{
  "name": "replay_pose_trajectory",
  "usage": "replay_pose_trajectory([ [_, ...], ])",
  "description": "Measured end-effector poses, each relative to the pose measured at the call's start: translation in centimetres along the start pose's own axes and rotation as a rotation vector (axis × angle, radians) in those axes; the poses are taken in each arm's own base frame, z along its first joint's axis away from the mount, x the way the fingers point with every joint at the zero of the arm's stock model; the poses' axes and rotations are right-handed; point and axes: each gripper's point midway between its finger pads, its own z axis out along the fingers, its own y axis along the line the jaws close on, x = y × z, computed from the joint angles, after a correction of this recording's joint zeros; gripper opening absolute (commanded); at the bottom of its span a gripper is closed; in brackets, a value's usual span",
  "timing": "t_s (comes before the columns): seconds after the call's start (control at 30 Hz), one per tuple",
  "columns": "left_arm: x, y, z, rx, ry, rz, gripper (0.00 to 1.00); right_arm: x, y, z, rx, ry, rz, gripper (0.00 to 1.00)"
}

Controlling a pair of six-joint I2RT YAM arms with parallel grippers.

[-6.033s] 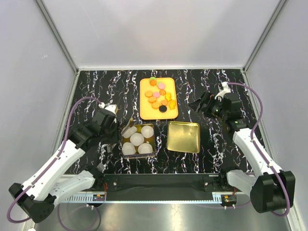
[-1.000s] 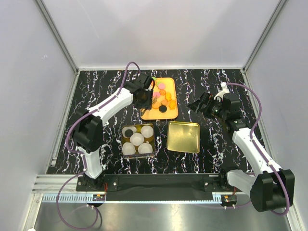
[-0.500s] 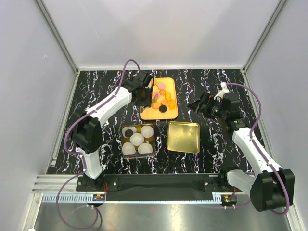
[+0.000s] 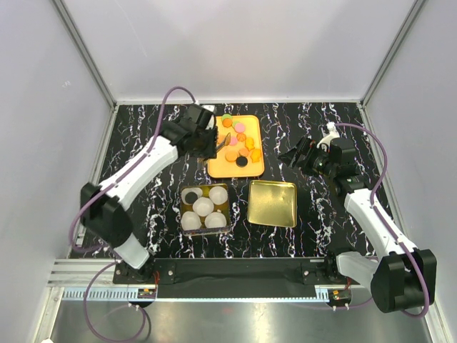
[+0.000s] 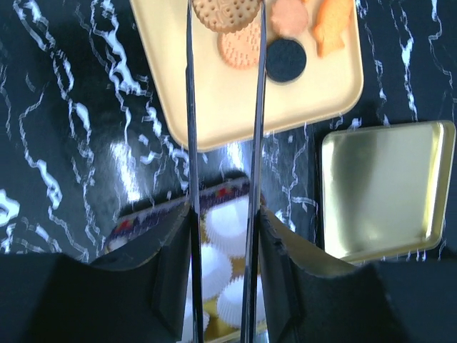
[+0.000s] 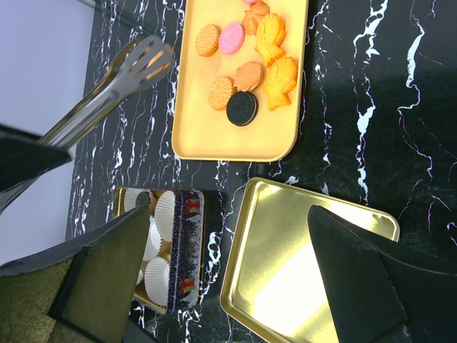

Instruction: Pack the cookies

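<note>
The cookies (image 4: 240, 143) lie on an orange tray (image 4: 221, 168); in the wrist views they are round and fish-shaped pieces (image 6: 246, 71) (image 5: 239, 44). My left gripper (image 4: 202, 140) (image 5: 221, 221) is shut on metal tongs (image 5: 191, 107) (image 6: 136, 64). The tong tips hang over the left side of the tray with nothing between them. A black cookie (image 4: 190, 194) sits in one paper cup of the tin (image 4: 228, 209). My right gripper (image 4: 294, 156) (image 6: 228, 209) hangs open and empty above the table, behind the gold lid (image 6: 285, 264).
The tin (image 6: 189, 243) holds several white paper cups and stands in front of the tray. The gold lid (image 4: 273, 204) (image 5: 378, 189) lies upturned to its right. Grey walls close in the black marbled table on three sides.
My left arm has moved with the tongs from the tin to the tray's left side. The right arm has stayed put.
</note>
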Motion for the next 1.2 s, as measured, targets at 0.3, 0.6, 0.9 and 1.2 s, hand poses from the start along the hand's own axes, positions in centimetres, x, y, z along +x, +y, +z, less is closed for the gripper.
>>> replay_pose_trajectory([
  [0.3,4.3,1.7,-7.4,0.058,-0.05,0.001,0.42,0.0,-0.1,0.1,0.002,0.002,0.001,1.0],
  [0.6,8.4,2.6,-10.5,0.095,-0.03,0.015,0.42,0.2,-0.4,0.3,0.011,0.011,0.005,1.0],
  [0.9,13.6,2.3,-10.3,0.128,0.061,0.058,0.42,0.3,-0.5,0.4,0.014,0.012,-0.001,1.0],
  [1.2,16.0,2.0,-9.5,0.138,0.113,0.065,0.43,0.3,-0.7,0.5,0.022,0.013,-0.001,1.0],
])
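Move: The left gripper already holds the tongs with an orange cookie lifted in their jaws. The empty far-right paper cup in the cookie box lies about 14 cm back and 3 cm right of that hand, some 17 cm below. The black cookie in its cup is 10 cm left of the empty cup, and the middle cup about 5 cm left and 4 cm nearer the base. The yellow tray's middle is 3 cm ahead of the hand and 9 cm right. From the right hand the empty cup lies 15 cm back, 25 cm left. Bring the left gripper back from the yellow tray to the cookie box, about 18 cm, drifting some 5 cm left in the first half. Rise 3 cm or so on leaving the tray, then sink about 5 cm while turning the wrist slightly clockwise to carry the cookie over the empty far-right cup. Keep the grip on the tongs and their pinch on the cookie. ##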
